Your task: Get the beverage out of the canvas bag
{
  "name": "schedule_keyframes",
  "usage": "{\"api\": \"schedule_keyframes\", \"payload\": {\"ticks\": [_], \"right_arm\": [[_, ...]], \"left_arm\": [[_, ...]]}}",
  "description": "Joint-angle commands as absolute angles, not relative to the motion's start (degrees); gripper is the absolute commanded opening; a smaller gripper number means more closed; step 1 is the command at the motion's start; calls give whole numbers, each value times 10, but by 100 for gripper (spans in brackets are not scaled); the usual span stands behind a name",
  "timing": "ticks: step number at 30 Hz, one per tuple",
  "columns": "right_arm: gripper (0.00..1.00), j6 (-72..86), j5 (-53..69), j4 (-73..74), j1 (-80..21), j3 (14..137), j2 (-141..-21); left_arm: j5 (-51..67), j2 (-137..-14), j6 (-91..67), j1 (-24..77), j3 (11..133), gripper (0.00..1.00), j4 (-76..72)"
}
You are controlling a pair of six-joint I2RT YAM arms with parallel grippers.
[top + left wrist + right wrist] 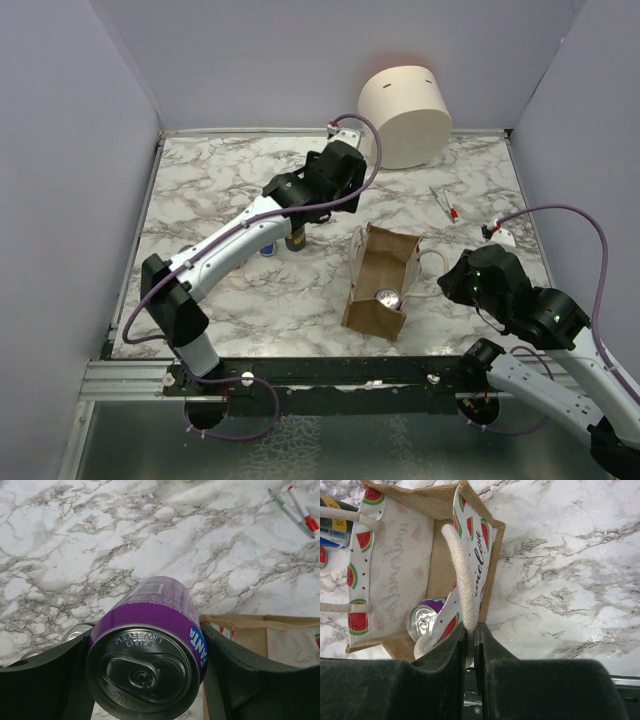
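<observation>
The canvas bag stands open in the middle of the table, with a watermelon-print lining. A silver-topped purple beverage can stands inside it. My left gripper is shut on another purple beverage can, held upright outside the bag and just left of it. This can is clear of the marble. My right gripper is shut on the bag's white rope handle, at the bag's right side.
Other cans stand on the marble beside the held one, left of the bag. A large cream cylinder sits at the back wall. Markers lie at the right.
</observation>
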State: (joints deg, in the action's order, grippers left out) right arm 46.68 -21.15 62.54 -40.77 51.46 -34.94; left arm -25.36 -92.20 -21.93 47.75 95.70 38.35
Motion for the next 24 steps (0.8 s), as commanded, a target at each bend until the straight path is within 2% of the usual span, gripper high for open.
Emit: {"api": "schedule_keyframes", "payload": {"ticks": [1, 12, 24], "right_arm": [[11, 466, -218, 624, -409, 514, -344], [11, 473, -224, 627, -409, 517, -340], [11, 478, -228, 629, -409, 517, -336]], "left_arm": [[-229, -983, -208, 474, 1020, 0, 409], [-215, -1149, -206, 456, 1092, 0, 453], [-197, -1192, -212, 436, 1064, 0, 423]]}}
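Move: Below the left hand, which already holds the purple can, the bare spot for it lies about 4 cm ahead, 2 cm right and 24 cm down. The black can stands about 9 cm left of the hand and level with it, the blue can some 16 cm left and 2 cm back, both about 18 cm lower; the bag's middle is roughly 15 cm right, 8 cm back, 18 cm below. From the right hand the spot lies some 23 cm ahead, 27 cm left, 15 cm down. Lowering the purple can about 17 cm, the left hand sinks to the bare marble between the black can and the bag, easing some 4 cm forward and slowing almost to a stop. The wrist tips fingers-down by about 20 degrees and rolls its left side up about 15, bringing the can upright, grip unchanged. The right hand stays, still pinching the bag's rope handle. ##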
